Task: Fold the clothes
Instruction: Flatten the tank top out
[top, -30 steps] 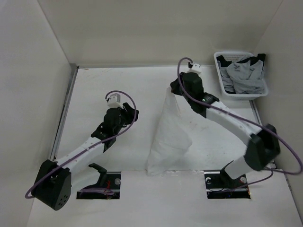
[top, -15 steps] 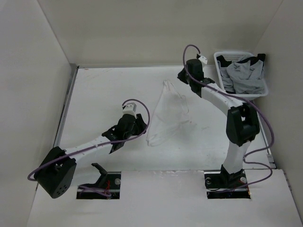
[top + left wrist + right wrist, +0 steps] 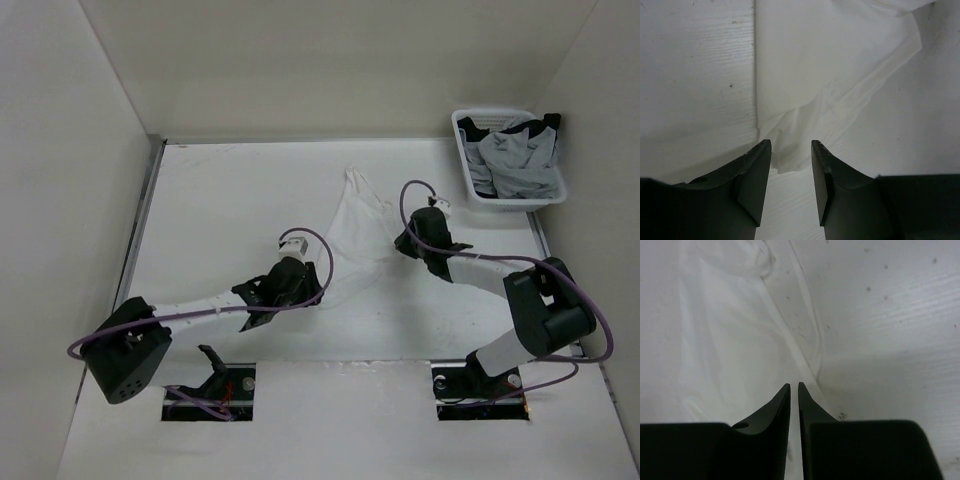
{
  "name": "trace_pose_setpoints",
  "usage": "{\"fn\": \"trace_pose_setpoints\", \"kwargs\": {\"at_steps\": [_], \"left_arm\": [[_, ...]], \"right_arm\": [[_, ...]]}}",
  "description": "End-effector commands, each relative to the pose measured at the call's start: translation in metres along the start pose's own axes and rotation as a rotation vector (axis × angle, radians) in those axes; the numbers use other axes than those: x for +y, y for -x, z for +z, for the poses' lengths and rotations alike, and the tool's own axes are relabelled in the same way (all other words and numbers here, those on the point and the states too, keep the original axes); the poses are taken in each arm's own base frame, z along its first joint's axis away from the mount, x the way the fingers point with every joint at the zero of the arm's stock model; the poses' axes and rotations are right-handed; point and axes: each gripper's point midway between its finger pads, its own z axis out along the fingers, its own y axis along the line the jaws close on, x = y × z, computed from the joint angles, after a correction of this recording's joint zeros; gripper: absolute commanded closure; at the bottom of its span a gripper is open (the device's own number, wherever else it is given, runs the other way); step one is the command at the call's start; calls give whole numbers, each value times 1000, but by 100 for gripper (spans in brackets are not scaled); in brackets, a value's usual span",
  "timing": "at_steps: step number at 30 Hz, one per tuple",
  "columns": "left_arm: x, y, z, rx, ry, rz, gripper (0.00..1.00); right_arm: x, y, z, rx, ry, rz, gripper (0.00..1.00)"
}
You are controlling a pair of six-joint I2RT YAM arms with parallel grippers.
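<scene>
The clothes [image 3: 355, 235], a thin white garment, lie rumpled on the white table, running from the far middle toward the near left. My left gripper [image 3: 313, 290] is at their near corner. In the left wrist view it [image 3: 790, 146] is open, with the corner of the clothes [image 3: 805, 90] lying just beyond and between the fingertips. My right gripper [image 3: 403, 240] is low at the garment's right edge. In the right wrist view it [image 3: 794, 386] has its jaws almost together, only a thin slit apart, above the hem of the clothes [image 3: 740, 340]. I see no fabric bunched between them.
A white slatted basket [image 3: 463, 150] stands at the far right corner with grey and black garments [image 3: 515, 160] in it. Walls close off the left, far and right sides of the table [image 3: 220, 200]. Two dark cut-outs [image 3: 205, 390] lie by the arm bases.
The right gripper let go of the hanging garment, which now lies on the table. It swung away, then came back low with jaws almost together. The left arm reached right to the garment's corner.
</scene>
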Motion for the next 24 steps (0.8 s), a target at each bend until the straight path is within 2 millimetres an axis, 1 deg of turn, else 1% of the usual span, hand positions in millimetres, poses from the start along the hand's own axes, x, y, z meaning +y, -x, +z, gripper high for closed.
{"fn": "trace_pose_setpoints", "kwargs": {"at_steps": [1,2,5,8,10,12,17,22,24], "left_arm": [[12,-15,2,38,50,-31,65],[14,-17,2,45,62,-29,66],[17,-25,1,55,86,-35,66],[14,-29,1,66,77,-43,66],[15,-33,3,76,81,-44,68],[13,-33,5,77,78,-44,72],[14,-30,5,72,84,-39,83],[17,-29,3,63,87,-47,86],[17,-27,2,60,85,-48,86]], "right_arm": [[22,23,-10,-101,118,42,80],[19,22,-11,-103,115,48,75],[7,28,-8,-122,94,68,64],[-1,31,-2,-117,68,77,60],[-3,25,3,-92,62,79,60],[-2,20,4,-76,66,87,60],[-6,12,-5,-52,59,104,60],[0,-8,-7,16,78,105,60],[-1,-9,-8,16,76,109,60]]}}
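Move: The tank top's near left hem corner lies about 2 cm behind the left hand, level with it sideways, some 3 cm below. Its right hem corner is roughly 10 cm ahead of that hand and 18 cm to its right. That right corner sits about 3 cm behind the right hand, straight under it sideways, 4 cm down. The strap end is some 20 cm ahead of the right hand and 11 cm to its left, also about 4 cm down. The left fingers close on the tank top's near left corner and pinch it, after the hand sinks about 3 cm onto it while drawing back some 2 cm, then stays there. The right hand opens its fingers above the right hem corner, dipping back slightly, swinging forward and about 2 cm right, then easing back left and towards its own base. ##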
